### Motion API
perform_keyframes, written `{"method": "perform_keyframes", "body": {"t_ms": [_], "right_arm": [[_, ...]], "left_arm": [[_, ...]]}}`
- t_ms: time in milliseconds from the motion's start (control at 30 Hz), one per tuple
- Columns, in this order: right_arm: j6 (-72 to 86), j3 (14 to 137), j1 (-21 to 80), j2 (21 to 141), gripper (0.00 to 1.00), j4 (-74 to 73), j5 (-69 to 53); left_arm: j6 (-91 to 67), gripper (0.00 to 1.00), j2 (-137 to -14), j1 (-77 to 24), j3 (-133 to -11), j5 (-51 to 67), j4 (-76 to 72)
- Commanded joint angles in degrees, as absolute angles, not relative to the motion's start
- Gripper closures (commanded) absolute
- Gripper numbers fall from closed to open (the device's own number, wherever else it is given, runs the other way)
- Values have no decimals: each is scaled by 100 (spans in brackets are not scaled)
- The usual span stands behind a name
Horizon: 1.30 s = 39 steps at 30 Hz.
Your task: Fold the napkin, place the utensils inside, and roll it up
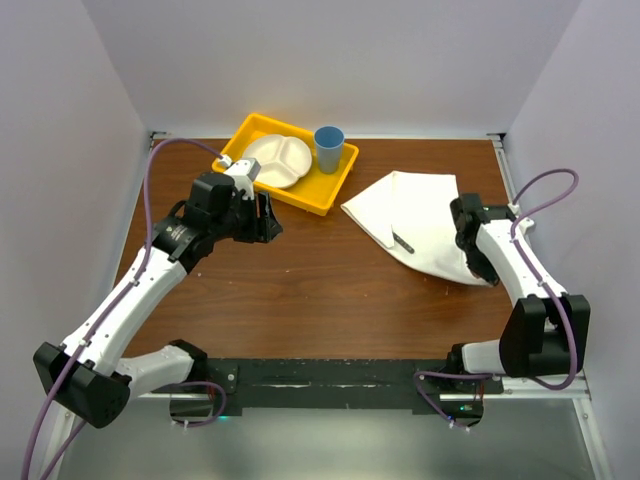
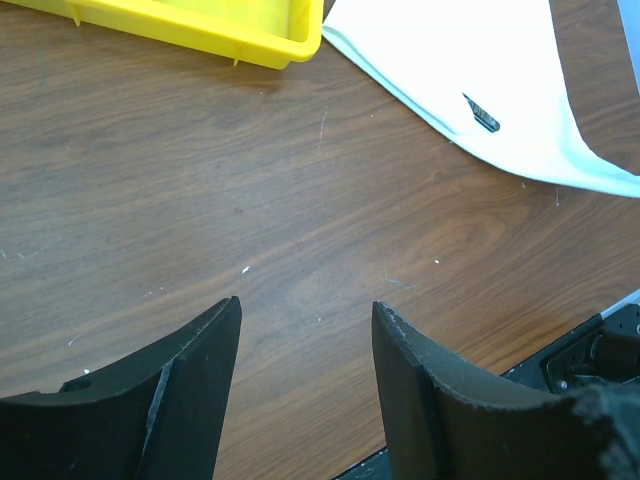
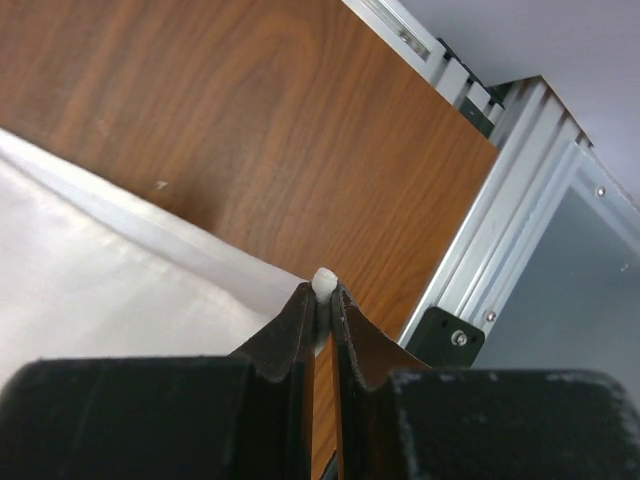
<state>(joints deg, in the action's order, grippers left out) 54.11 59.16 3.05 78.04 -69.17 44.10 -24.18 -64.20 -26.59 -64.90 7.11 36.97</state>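
The white napkin (image 1: 415, 215) lies folded into a rough triangle on the right half of the table. A dark knife (image 1: 403, 242) lies on it near its left fold, with only a short dark end showing in the left wrist view (image 2: 482, 114). My right gripper (image 1: 485, 273) sits at the napkin's near right corner and is shut on a pinch of the cloth, which pokes out white between the tips (image 3: 323, 285). My left gripper (image 1: 268, 220) hovers open over bare wood (image 2: 305, 305), left of the napkin (image 2: 480, 60), holding nothing.
A yellow tray (image 1: 322, 195) stands at the back centre-left with a white divided plate (image 1: 275, 160) and a blue cup (image 1: 328, 148) in it; its corner (image 2: 290, 45) is just ahead of the left gripper. The table's metal side rail (image 3: 500, 240) runs close beside the right gripper.
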Motion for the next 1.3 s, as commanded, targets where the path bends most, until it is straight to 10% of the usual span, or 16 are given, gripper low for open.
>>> {"method": "perform_keyframes", "body": {"t_ms": [0,1267], "right_arm": [[5819,5827,229,7778,100,-7022,4764],[826,9501,2101,10767,100,-3683,1354]], "left_arm": [[-2294,40,-6416,-2610,-6565,826,3533],[-2092,39,-6969,-2540,-7497,228,4474]]}}
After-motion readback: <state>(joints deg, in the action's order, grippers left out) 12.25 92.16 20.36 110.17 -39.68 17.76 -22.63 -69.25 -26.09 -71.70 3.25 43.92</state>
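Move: The right hand already pinches the napkin's near right corner, roughly 7 cm above the table. The long edge of the napkin's folded left strip, where this corner goes, lies about 23 cm ahead and 21 cm to its left, with the knife handle about 8 cm nearer the robot than that and 1 cm closer to the hand sideways. The blue cup is some 36 cm ahead and 37 cm left. From the left hand, the strip's edge is about 16 cm ahead and 20 cm to the right, some 19 cm down. Keeping its pinch on the corner, the right hand eases back and down about a centimetre, then swings quickly forward and left in one sweep, some 24 cm out and 20 cm across, to bring the corner over the napkin towards the folded strip's edge. It arcs up a few centimetres on the way and sinks again to about its starting height, slowing at the end, while the wrist turns counter-clockwise some 60 degrees and the fingers stay shut. ##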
